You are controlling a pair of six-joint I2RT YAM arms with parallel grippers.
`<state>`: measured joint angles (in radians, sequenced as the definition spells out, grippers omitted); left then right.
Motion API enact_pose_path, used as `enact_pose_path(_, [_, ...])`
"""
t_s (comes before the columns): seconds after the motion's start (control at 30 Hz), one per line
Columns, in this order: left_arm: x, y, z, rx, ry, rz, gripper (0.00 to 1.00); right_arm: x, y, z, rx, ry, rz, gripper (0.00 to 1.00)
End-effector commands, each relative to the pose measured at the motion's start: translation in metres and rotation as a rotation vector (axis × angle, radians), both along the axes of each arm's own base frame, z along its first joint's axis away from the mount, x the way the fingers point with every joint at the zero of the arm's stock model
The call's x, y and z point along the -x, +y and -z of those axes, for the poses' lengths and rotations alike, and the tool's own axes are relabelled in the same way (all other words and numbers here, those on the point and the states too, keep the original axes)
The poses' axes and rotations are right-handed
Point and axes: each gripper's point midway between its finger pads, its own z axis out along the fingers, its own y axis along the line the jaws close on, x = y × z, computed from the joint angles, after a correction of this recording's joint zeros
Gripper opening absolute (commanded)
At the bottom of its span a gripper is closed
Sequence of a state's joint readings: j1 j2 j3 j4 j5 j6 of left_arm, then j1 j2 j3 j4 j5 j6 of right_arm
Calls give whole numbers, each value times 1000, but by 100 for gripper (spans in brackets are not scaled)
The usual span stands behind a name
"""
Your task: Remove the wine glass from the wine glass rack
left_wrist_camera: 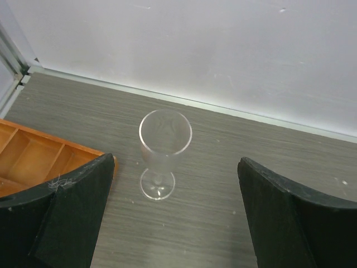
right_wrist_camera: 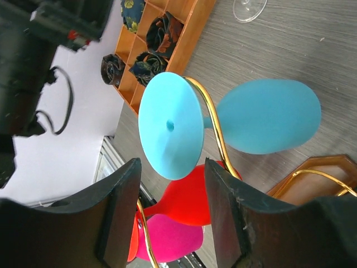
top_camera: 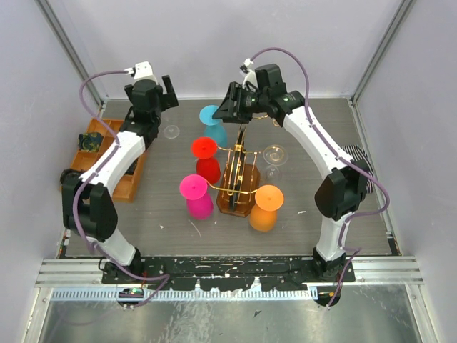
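Note:
The wine glass rack (top_camera: pixel 238 187), gold wire on an angular brown base, stands mid-table with several coloured glasses hanging upside down. A blue wine glass (top_camera: pixel 211 116) hangs at its far end. In the right wrist view its round foot (right_wrist_camera: pixel 170 125) sits on a gold hook arm (right_wrist_camera: pixel 215 125), bowl (right_wrist_camera: pixel 268 123) beyond. My right gripper (right_wrist_camera: pixel 172 167) straddles the foot's lower rim, fingers (right_wrist_camera: pixel 120 212) close on both sides, a thin gap showing at the right one. My left gripper (left_wrist_camera: pixel 175 167) hangs wide open over a clear glass (left_wrist_camera: pixel 163 151) standing on the table.
Red (top_camera: pixel 205 148), pink (top_camera: pixel 193 188) and orange (top_camera: pixel 269 198) glasses hang from the rack, a clear one (top_camera: pixel 275 153) on its right side. A wooden compartment tray (top_camera: pixel 107 153) with dark rolled items lies at the left. Walls enclose the table.

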<state>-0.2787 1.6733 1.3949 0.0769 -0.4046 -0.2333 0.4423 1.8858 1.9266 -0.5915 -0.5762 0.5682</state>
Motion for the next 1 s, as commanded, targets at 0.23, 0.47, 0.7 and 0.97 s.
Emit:
enact_pose_path(0.23, [63,-4,-58,107,-9,86,99,-14,4,-11,-51,-20,63,41])
enact_pose_path(0.47, [89,0,-64,125,7,97,99,-14,13,-8,-79,-4,50,36])
enact_pose_path(0.7, [112,4,-67,139,27,100,99,-15,20,-9,-100,-1,39,7])
enact_pose_path(0.97, [137,10,-84,150,13,106,99,-10,18,-25,-138,-6,56,1])
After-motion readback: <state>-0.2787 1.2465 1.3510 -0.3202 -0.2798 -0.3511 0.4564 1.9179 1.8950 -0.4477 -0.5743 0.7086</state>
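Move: Just off the right hand's fingertips is the round base of the blue wine glass, hanging upside down on the rack, about 5 cm left, 1 cm ahead and 2 cm below. From this hand the red glass's base lies 9 cm back and 6 cm left, and the hanging clear glass's base 10 cm back and 12 cm right, at like height. The left hand has that blue base some 9 cm back, 15 cm right and 1 cm lower. Closing from just over half open to nearly shut, the right hand pinches the near rim of the blue glass's base edgewise, easing only some 2 cm left and a little forward onto it, mostly late on. Meanwhile the empty left hand, wide open, draws back about 12 cm and rises about 8, away from the clear glass standing on the table, rising mostly early. ##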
